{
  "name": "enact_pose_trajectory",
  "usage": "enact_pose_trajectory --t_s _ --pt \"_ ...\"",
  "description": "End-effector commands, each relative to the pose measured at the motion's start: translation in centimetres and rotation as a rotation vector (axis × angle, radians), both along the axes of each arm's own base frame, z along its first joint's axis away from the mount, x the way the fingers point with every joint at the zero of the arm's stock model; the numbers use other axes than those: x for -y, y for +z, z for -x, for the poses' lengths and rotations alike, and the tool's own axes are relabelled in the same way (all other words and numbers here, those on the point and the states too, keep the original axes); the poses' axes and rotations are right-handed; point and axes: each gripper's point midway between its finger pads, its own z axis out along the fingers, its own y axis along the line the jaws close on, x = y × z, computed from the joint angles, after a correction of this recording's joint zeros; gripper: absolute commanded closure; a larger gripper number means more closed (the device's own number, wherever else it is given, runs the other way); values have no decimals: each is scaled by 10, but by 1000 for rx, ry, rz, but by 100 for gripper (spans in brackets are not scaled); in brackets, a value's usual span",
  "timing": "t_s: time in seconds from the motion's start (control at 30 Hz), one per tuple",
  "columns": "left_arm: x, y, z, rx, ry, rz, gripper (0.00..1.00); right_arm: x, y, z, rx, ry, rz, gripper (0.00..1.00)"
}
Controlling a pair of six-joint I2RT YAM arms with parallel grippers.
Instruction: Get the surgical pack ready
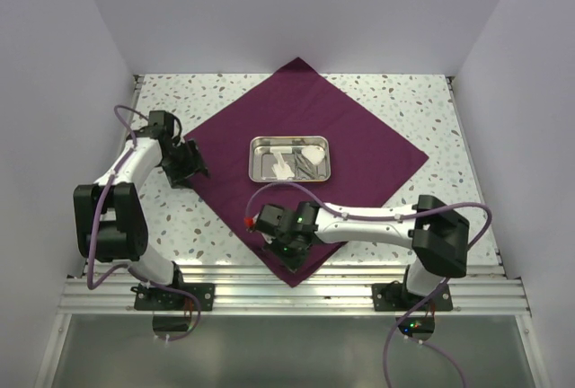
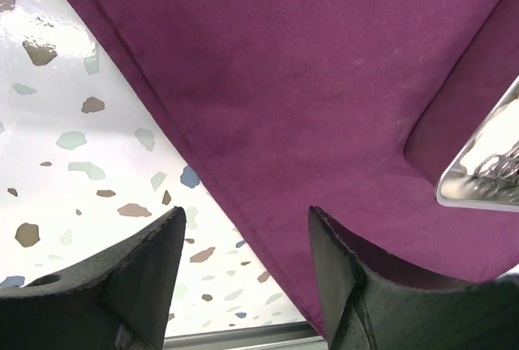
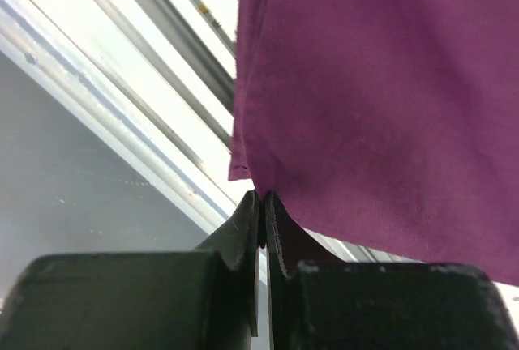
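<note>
The dark-purple cloth (image 1: 359, 136) lies as a diamond on the speckled table. At its middle stands the steel tray (image 1: 256, 159), holding white gauze (image 1: 310, 152) and thin silver instruments (image 1: 308, 169). My left gripper (image 1: 193, 171) is open at the cloth's left corner. In the left wrist view the gripper (image 2: 247, 236) straddles the cloth's (image 2: 308, 83) hemmed edge, with the tray (image 2: 486, 180) at the right. My right gripper (image 1: 284, 246) is at the cloth's near corner. In the right wrist view the gripper (image 3: 262, 198) is shut on the cloth (image 3: 381, 83) right beside the corner tip.
An aluminium rail (image 1: 296, 296) runs along the table's near edge, just beyond the pinched corner, and shows as rail (image 3: 122, 66) in the right wrist view. White walls close in the left, back and right sides. Bare speckled table (image 1: 422, 101) surrounds the cloth.
</note>
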Motion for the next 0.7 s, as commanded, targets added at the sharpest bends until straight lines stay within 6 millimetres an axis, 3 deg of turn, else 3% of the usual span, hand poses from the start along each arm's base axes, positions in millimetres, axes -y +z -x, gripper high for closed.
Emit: enact_pose_trajectory --t_s 0.0,0.2,0.37,0.47,0.53,0.67 --pt "0 16 -3 69 -23 3 34 -16 -1 18 -41 22 -54 100" --pt "1 16 4 67 -25 8 34 -14 -6 45 -73 95 -18 100" --pt "2 15 5 68 -28 9 34 0 -9 44 -38 69 0 100" --pt "3 14 7 65 -29 16 34 -2 -15 41 -29 61 14 93" --pt "5 13 9 61 -31 24 34 -6 -18 37 -9 51 11 76" --pt "4 14 12 66 -35 20 34 -10 -17 35 5 54 7 68"
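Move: My right hand keeps the cloth's near corner pinched in shut fingers; the spot it goes to, the cloth's near tip over the metal rail, lies about 4 cm back, level sideways and some 3 cm below. The tray sits roughly 27 cm ahead and 1 cm left of my hand, its metal instruments about 26 cm ahead and 4 cm right. From my left hand, that tip is about 28 cm back and 23 cm right. I draw the pinched corner straight back towards myself, about 4 cm, away from the tray, easing down some 2 cm as I go to bring it over the near rail. There my right hand stops, and its fingers open to nearly a third, letting go of the cloth. ##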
